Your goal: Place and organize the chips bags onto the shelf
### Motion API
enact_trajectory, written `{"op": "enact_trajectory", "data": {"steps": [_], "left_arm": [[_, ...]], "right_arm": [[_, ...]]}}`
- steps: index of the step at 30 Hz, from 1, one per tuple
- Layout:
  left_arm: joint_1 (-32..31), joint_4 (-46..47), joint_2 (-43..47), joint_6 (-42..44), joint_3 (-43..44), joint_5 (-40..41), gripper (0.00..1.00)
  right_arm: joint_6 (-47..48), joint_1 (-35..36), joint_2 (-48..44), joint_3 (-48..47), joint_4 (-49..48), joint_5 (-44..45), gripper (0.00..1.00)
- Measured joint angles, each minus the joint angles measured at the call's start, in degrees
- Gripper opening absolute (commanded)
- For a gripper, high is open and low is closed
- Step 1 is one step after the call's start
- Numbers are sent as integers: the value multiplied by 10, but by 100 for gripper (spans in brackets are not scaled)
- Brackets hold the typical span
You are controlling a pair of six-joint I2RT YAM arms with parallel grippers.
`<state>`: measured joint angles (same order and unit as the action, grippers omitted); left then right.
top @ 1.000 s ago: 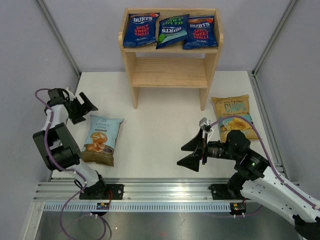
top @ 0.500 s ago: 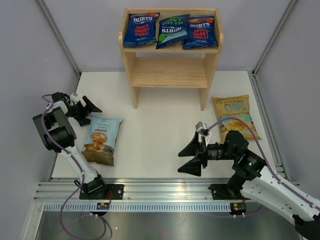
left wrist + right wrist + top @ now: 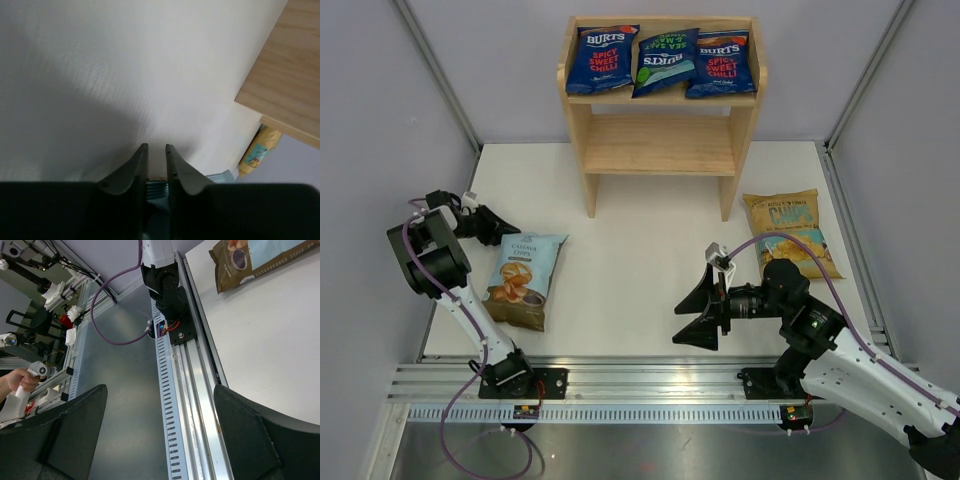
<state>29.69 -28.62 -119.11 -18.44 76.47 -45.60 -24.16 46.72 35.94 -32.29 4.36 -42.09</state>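
Three dark-blue Burts chips bags [image 3: 665,60] lie side by side on the top tier of the wooden shelf [image 3: 660,145]. Flat on the white table at the left lies a pale blue-tan bag [image 3: 525,280]. My left gripper [image 3: 505,232] sits at its top edge. In the left wrist view that gripper [image 3: 156,147] is nearly closed, with the bag's crimped seam [image 3: 156,189] pinched deep between the fingers. A yellow bag [image 3: 788,232] rests right of the shelf. My right gripper [image 3: 698,310] hovers wide open over the near table edge, holding nothing [image 3: 160,390].
The shelf's lower tier [image 3: 658,158] is bare. An aluminium rail [image 3: 650,385] runs along the near edge, with both arm bases on it. Grey walls and frame posts [image 3: 438,75] enclose the table. A person's hand with a controller [image 3: 20,382] shows off-table.
My left gripper dropped to the pale bag's top edge and closed from wide open to a narrow pinch. The right gripper drifted slightly toward the near edge, still open.
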Motion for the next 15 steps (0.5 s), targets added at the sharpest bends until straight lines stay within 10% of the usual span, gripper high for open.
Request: {"op": "enact_trajectory", "data": {"steps": [15], "left_arm": [[-28,162,85,-138,-72,-8,0]], "right_arm": [[-8,0,13,0,4,64,95]]}}
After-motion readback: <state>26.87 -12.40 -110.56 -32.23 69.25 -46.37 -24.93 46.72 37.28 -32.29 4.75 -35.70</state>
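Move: The left fingers are part-closed on the far-left corner of the cassava chips bag, whose middle lies some 14 cm back from the hand and 3 cm to its right, just below hand height. The foot of the shelf's left leg is about 22 cm to the hand's right and 5 cm farther out; the table's left edge is roughly 15 cm to its left. From the right hand, that bag's middle is about 42 cm left, 20 cm ahead and 23 cm below. Pinching the far-left corner of the cassava chips bag, the left fingers shut fully and pull the corner forward along the table about 2.5 cm. The hand then speeds up into a lift of nearly 5 cm, easing right, with the fingertips tilting up some 10 degrees. The open, empty right hand drifts about 2 cm forward, turning slightly clockwise. ##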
